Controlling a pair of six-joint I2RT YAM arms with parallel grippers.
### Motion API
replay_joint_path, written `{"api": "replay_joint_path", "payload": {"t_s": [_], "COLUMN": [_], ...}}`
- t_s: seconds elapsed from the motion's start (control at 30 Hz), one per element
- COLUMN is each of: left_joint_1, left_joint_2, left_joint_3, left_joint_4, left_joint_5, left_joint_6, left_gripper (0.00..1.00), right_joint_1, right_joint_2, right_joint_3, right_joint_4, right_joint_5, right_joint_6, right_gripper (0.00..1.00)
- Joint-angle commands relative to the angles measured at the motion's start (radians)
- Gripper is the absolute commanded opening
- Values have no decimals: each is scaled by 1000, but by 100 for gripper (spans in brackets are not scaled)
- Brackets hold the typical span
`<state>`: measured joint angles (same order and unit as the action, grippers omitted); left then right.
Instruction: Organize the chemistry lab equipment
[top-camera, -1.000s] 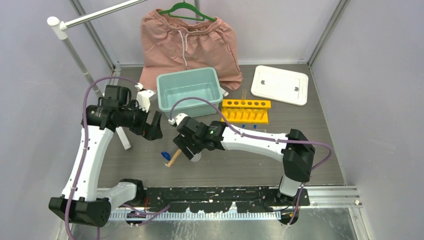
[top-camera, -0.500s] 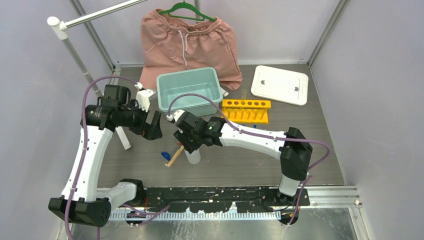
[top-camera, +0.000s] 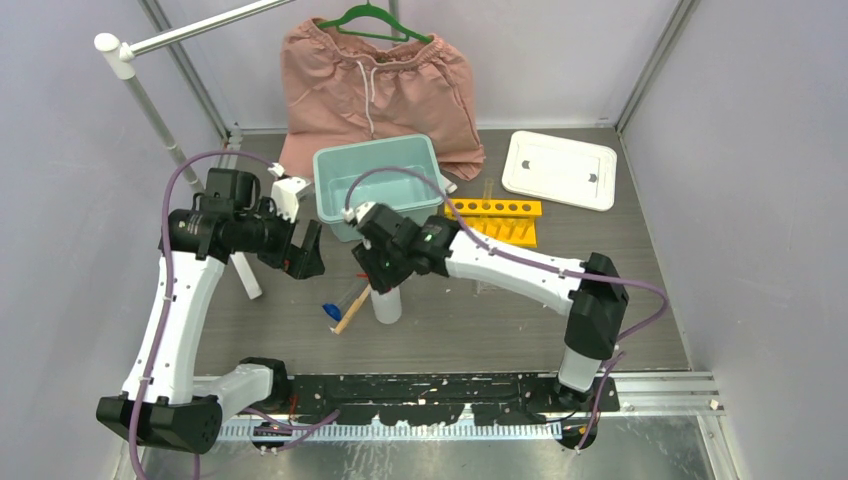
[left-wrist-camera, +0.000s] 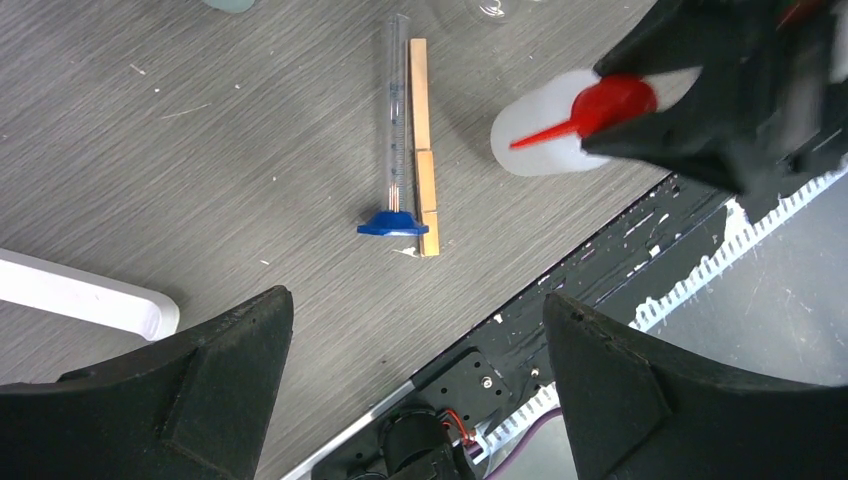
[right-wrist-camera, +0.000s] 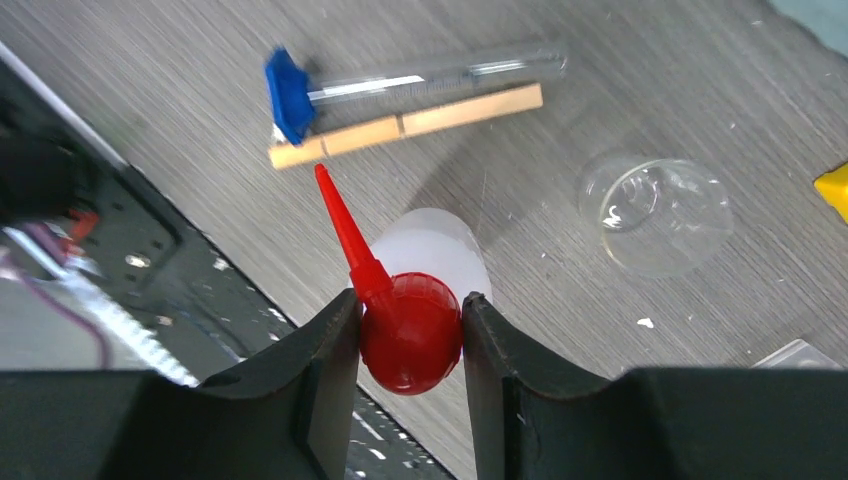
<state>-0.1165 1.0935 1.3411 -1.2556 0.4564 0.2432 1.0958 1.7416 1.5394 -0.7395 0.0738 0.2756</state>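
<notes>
My right gripper (right-wrist-camera: 410, 300) is shut on the red cap (right-wrist-camera: 412, 335) of the white squeeze bottle (top-camera: 386, 304), which stands upright under it with the nozzle pointing to the left. Just left of the bottle lie a clear tube (right-wrist-camera: 440, 75) with a blue foot (right-wrist-camera: 288, 92) and the wooden stick (right-wrist-camera: 405, 125), side by side. A tiny clear beaker (right-wrist-camera: 655, 212) sits just beyond the bottle. The yellow rack (top-camera: 490, 222) lies further back. My left gripper (left-wrist-camera: 417, 300) hangs open above the table, left of the tube (left-wrist-camera: 393, 150), holding nothing.
A teal bin (top-camera: 378, 180) stands behind my right wrist, its white lid (top-camera: 559, 168) at the back right. Pink shorts (top-camera: 375, 85) hang at the rear. A white post (top-camera: 245, 275) stands close to my left arm. The black base rail (top-camera: 440, 385) runs along the near edge.
My right jaws have closed onto the bottle's red cap, and the right wrist has shifted a little toward the bin. The left arm has hardly moved.
</notes>
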Motion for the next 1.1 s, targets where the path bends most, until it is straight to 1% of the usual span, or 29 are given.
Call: {"api": "replay_joint_path", "payload": {"t_s": [0.0, 0.13, 0.23, 0.3, 0.4, 0.5, 0.6, 0.7, 0.8, 0.97, 1.07], "left_joint_1": [5, 5, 5, 5, 4, 5, 4, 5, 5, 5, 5], "left_joint_2": [-19, -21, -24, -26, -30, -38, -45, -51, -60, -69, -67], "left_joint_3": [49, 56, 60, 65, 74, 78, 79, 81, 75, 58, 55], "left_joint_4": [-10, -11, -14, -18, -25, -28, -27, -28, -24, -17, -13], "left_joint_5": [25, 26, 28, 28, 31, 26, 25, 30, 31, 34, 36], "left_joint_6": [-11, -17, -15, -15, -16, -12, -14, -16, -16, -13, -14], "left_gripper": [95, 94, 94, 93, 93, 93, 93, 93, 93, 93, 93], "right_joint_1": [-140, -260, -339, -390, -446, -459, -462, -464, -472, -483, -489], "right_joint_2": [-142, -170, -160, -132, -46, 78, 245, 366, 424, 456, 491], "right_joint_3": [145, 243, 308, 340, 404, 516, 679, 785, 803, 772, 797], "right_joint_4": [-37, -35, 13, 65, 117, 106, 41, -16, -23, 10, -12], "right_joint_5": [-149, -238, -236, -229, -241, -231, -192, -148, -101, -82, -84], "right_joint_6": [135, 220, 296, 350, 423, 433, 422, 427, 454, 486, 489], "right_gripper": [1, 1, 1, 1, 1, 1, 1, 1, 1, 1, 6]}}
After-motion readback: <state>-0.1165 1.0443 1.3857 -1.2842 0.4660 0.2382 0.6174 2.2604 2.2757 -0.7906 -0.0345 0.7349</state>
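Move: The right hand already grips the wash bottle by its red cap; the middle of the teal bin lies about 25 cm ahead of it, nearly in line, some 10 cm lower. The beaker stands roughly 9 cm ahead and 6 cm right of this hand, the wooden clamp 1 cm ahead and 6 cm left, the yellow rack 19 cm ahead and 21 cm right. From the idle left hand the bin's middle is about 25 cm ahead, 14 cm right and 19 cm down. The right hand arcs the gripped bottle forward 26 cm, rising about 20 cm before lowering it into the bin. ##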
